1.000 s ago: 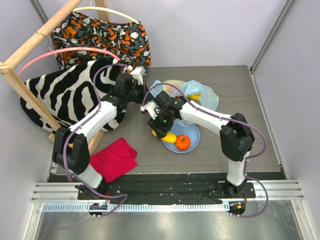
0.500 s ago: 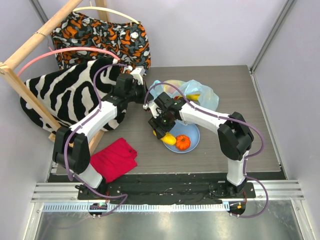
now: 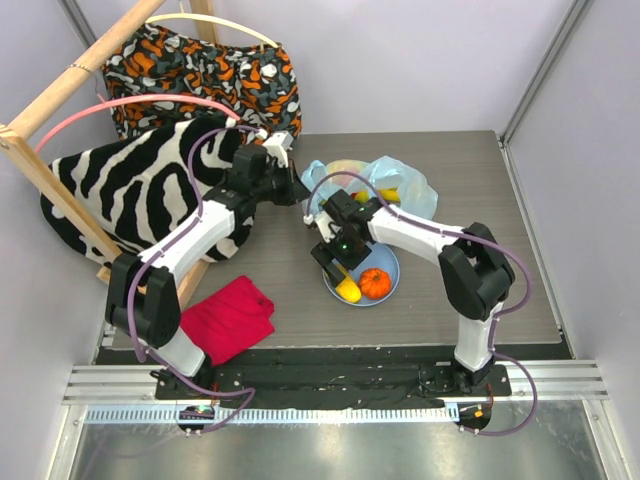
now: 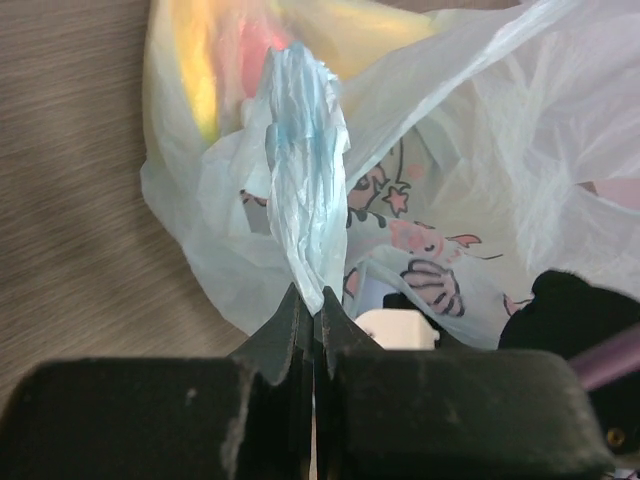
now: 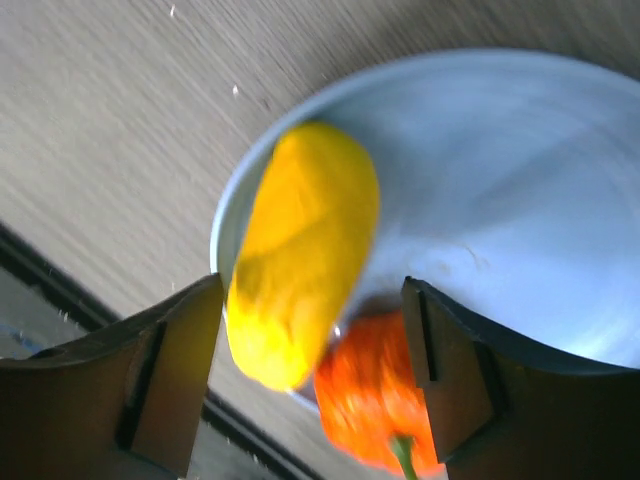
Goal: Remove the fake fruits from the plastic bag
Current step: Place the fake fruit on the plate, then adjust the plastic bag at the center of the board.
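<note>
The light-blue plastic bag (image 3: 385, 185) lies at the table's middle back, with yellow fruit (image 3: 386, 195) showing at its mouth. My left gripper (image 3: 296, 190) is shut on a twisted strip of the bag (image 4: 305, 180), its tips (image 4: 312, 310) pinched together. Yellow and red shapes (image 4: 230, 70) glow through the film. My right gripper (image 3: 336, 262) hangs open over the round blue plate (image 3: 390, 262). The oblong yellow piece (image 5: 300, 290) lies at the plate's rim (image 5: 480, 150) between the spread fingers (image 5: 170, 370), beside the ribbed orange fruit (image 5: 375, 400).
A red cloth (image 3: 228, 318) lies at the front left. A zebra-striped bag (image 3: 130, 205), an orange patterned bag (image 3: 205, 80) and a slanted wooden frame (image 3: 60, 100) crowd the left and back left. Pale lilac walls close in the right and back.
My right gripper moved right over the plate and opened; the oblong yellow piece left its fingers and now lies on the plate by the orange fruit. The left gripper stayed nearly in place, still pinching the bag.
</note>
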Robot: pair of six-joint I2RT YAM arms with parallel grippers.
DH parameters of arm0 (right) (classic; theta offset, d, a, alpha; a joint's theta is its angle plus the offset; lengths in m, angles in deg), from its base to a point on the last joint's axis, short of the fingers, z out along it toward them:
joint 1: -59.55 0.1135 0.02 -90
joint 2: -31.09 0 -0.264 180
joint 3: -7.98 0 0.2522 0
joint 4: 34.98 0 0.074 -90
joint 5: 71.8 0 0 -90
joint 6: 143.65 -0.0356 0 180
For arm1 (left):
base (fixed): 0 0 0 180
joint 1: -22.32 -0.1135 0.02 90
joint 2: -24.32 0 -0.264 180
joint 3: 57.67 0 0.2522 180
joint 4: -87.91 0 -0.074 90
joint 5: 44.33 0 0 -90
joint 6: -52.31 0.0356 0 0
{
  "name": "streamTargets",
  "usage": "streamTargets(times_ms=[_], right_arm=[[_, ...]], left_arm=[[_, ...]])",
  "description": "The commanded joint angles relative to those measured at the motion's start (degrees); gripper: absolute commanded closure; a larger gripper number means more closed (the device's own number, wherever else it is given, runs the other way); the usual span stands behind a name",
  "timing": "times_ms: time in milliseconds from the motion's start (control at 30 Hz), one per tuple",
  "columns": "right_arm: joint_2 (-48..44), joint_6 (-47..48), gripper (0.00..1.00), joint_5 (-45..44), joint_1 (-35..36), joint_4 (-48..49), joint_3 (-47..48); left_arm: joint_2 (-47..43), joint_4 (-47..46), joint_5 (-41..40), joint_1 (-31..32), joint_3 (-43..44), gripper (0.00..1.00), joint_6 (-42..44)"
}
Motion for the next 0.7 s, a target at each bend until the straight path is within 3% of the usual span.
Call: streamTargets(times_ms=[0, 133, 200, 267, 400, 533, 667], right_arm=[[-8.7, 3.5, 0.2, 2.9, -1.4, -7.5, 7.4], [-12.5, 10.5, 0.23, 3.6, -2.3, -15.6, 14.1], [-15.2, 14.7, 0.43, 3.1, -2.5, -19.3, 16.8], [-17.1, 16.1, 0.53, -0.4, -2.9, -18.0, 16.8], [-18.8, 13.9, 0.55, -6.5, -7.0, -11.6, 14.9], [-9.6, 13.8, 0.67, -12.1, -8.0, -10.3, 15.7], [-2.8, 12.9, 0.7, -15.7, -12.4, -6.4, 16.7]], left_arm=[[-0.1, -0.9, 2.6, 0.2, 4.8, 1.0, -0.6], [0.3, -1.3, 3.4, 0.3, 6.2, 1.0, -1.9], [0.1, -1.1, 3.1, 0.2, 6.4, 1.0, -4.5], [-0.6, -1.2, 4.7, 0.2, 6.5, 1.0, -8.4], [-1.5, -1.6, 5.5, 0.6, 4.9, 1.0, -11.7], [-3.0, -1.7, 6.3, 0.7, 2.6, 1.0, -11.6], [-5.6, -1.5, 7.1, 0.6, -0.9, 1.0, -10.0]])
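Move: The fruits still in the plastic bag lie roughly 16 cm ahead of the open right hand, 7 cm to its right and a couple of centimetres lower. Just under this hand is the yellow fruit on the plate, about 2 cm back, 1 cm left and 3 cm down, with the orange pumpkin some 3 cm back and 6 cm right. From the left hand, the bagged fruits are about 1 cm ahead, 15 cm right and 17 cm down. Rising almost straight off the already released yellow fruit, the right hand climbs nearly 20 cm, then swings forward and right and sinks about 5 cm to end above the bag's near side, fingers tilting forward some 20 degrees and narrowing to under half open. The left hand, still pinching the bag, lifts it about 3 cm and edges right. ##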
